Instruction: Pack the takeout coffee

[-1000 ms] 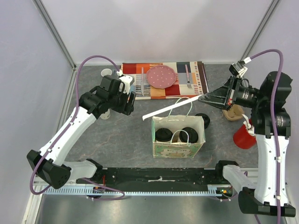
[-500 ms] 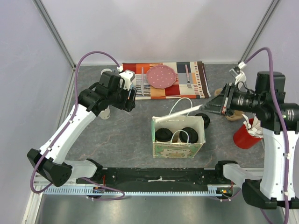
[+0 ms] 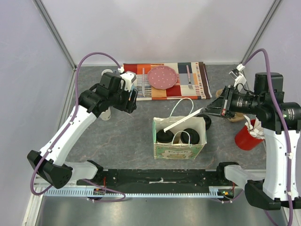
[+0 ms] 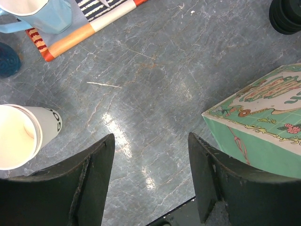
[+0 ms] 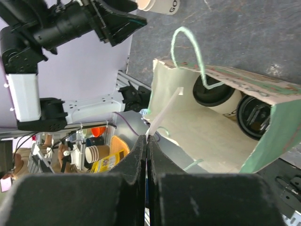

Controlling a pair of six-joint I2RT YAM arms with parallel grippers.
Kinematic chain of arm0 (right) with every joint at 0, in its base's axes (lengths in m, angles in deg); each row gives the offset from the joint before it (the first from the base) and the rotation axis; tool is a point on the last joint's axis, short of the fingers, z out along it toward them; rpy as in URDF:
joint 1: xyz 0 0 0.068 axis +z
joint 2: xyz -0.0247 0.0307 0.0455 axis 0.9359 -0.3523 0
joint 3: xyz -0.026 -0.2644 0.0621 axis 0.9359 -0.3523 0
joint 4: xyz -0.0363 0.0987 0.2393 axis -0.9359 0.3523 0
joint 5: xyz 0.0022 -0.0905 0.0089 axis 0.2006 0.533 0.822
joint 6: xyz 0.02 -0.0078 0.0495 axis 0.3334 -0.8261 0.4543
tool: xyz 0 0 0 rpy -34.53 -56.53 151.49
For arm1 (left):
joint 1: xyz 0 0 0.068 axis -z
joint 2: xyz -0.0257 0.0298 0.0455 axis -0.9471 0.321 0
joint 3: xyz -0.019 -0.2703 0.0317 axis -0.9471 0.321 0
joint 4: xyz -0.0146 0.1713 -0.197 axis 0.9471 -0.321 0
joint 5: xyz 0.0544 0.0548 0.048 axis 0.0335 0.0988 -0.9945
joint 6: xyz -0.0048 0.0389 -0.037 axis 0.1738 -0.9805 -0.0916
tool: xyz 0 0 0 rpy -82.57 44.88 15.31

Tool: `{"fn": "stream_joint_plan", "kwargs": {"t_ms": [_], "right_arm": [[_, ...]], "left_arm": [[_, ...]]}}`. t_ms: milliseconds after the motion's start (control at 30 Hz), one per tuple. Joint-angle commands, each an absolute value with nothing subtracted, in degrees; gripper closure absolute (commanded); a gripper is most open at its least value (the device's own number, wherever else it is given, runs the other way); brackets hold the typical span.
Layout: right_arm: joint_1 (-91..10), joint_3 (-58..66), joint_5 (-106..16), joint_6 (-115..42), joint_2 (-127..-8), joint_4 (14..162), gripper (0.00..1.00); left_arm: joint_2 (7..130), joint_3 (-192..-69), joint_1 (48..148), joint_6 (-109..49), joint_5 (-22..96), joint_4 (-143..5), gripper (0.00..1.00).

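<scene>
A green paper bag [image 3: 179, 149] stands at the table's near middle. Two cream paper cups with black lids [image 3: 165, 135] [image 3: 190, 135] stand inside it, also in the right wrist view [image 5: 214, 92] [image 5: 256, 116]. My right gripper [image 3: 207, 110] is shut on a long white straw [image 3: 181, 121]; the straw's far end dips into the bag's left side. The right wrist view shows the closed fingertips [image 5: 146, 137] pinching the straw [image 5: 165, 112]. My left gripper [image 3: 128, 101] is open and empty, above bare table. An open lidless paper cup [image 4: 21, 136] stands to its left.
A black lid [image 3: 205, 121] lies right of the bag. A red cup [image 3: 246, 137] stands at the right. A striped placemat [image 3: 164, 92] at the back holds a pink plate [image 3: 162, 76] and fork [image 3: 188, 77]. Light blue [image 4: 42, 14] and navy [image 4: 7, 59] mugs stand nearby.
My right gripper has moved down and toward the bag with the straw, whose far end went from above the bag's left edge into the bag. The left arm has barely shifted.
</scene>
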State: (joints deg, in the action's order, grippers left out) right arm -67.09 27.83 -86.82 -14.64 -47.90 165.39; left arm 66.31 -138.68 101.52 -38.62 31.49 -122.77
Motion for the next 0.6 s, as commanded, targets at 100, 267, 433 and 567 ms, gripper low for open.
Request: {"fn": "stream_joint_plan", "kwargs": {"t_ms": [100, 267, 433, 567], "right_arm": [[-66.65, 23.47, -83.41, -16.76, -48.35, 171.20, 0.96], [-66.56, 25.22, -80.86, -16.76, -49.40, 171.20, 0.31], [-66.47, 34.15, -78.32, -16.06, -54.22, 171.20, 0.02], [-66.56, 47.96, -75.41, -13.60, -60.99, 170.76, 0.02]], "left_arm": [[64.11, -137.58, 101.25, -39.54, 31.90, -121.56, 0.30], [64.11, -137.67, 101.25, -39.54, 31.72, -121.47, 0.30], [64.11, -137.41, 101.25, -39.63, 31.81, -121.47, 0.30], [64.20, -136.88, 101.25, -39.54, 31.89, -121.38, 0.30]]}}
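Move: The right hand holds the paper-wrapped straw with its free end reaching over the bag; the bag's middle is about 3 cm ahead, 8 cm to the left and 31 cm below, its rim some 22 cm below. Inside, the left cup stands about 15 cm left and 2 cm ahead, the right cup 2 cm left and 2 cm ahead. The black lid outside lies 11 cm ahead and 9 cm right. From the left hand, the bag is 23 cm right and 10 cm back. The right hand lowers the straw by about 3 cm, easing slightly forward, and as it sinks its fingers open from shut to fully wide, letting go of the straw over the open bag. With the fingers spread and empty it then climbs back almost to its starting height and swings forward, ending about 5 cm farther out with only a slight turn of the wrist. ##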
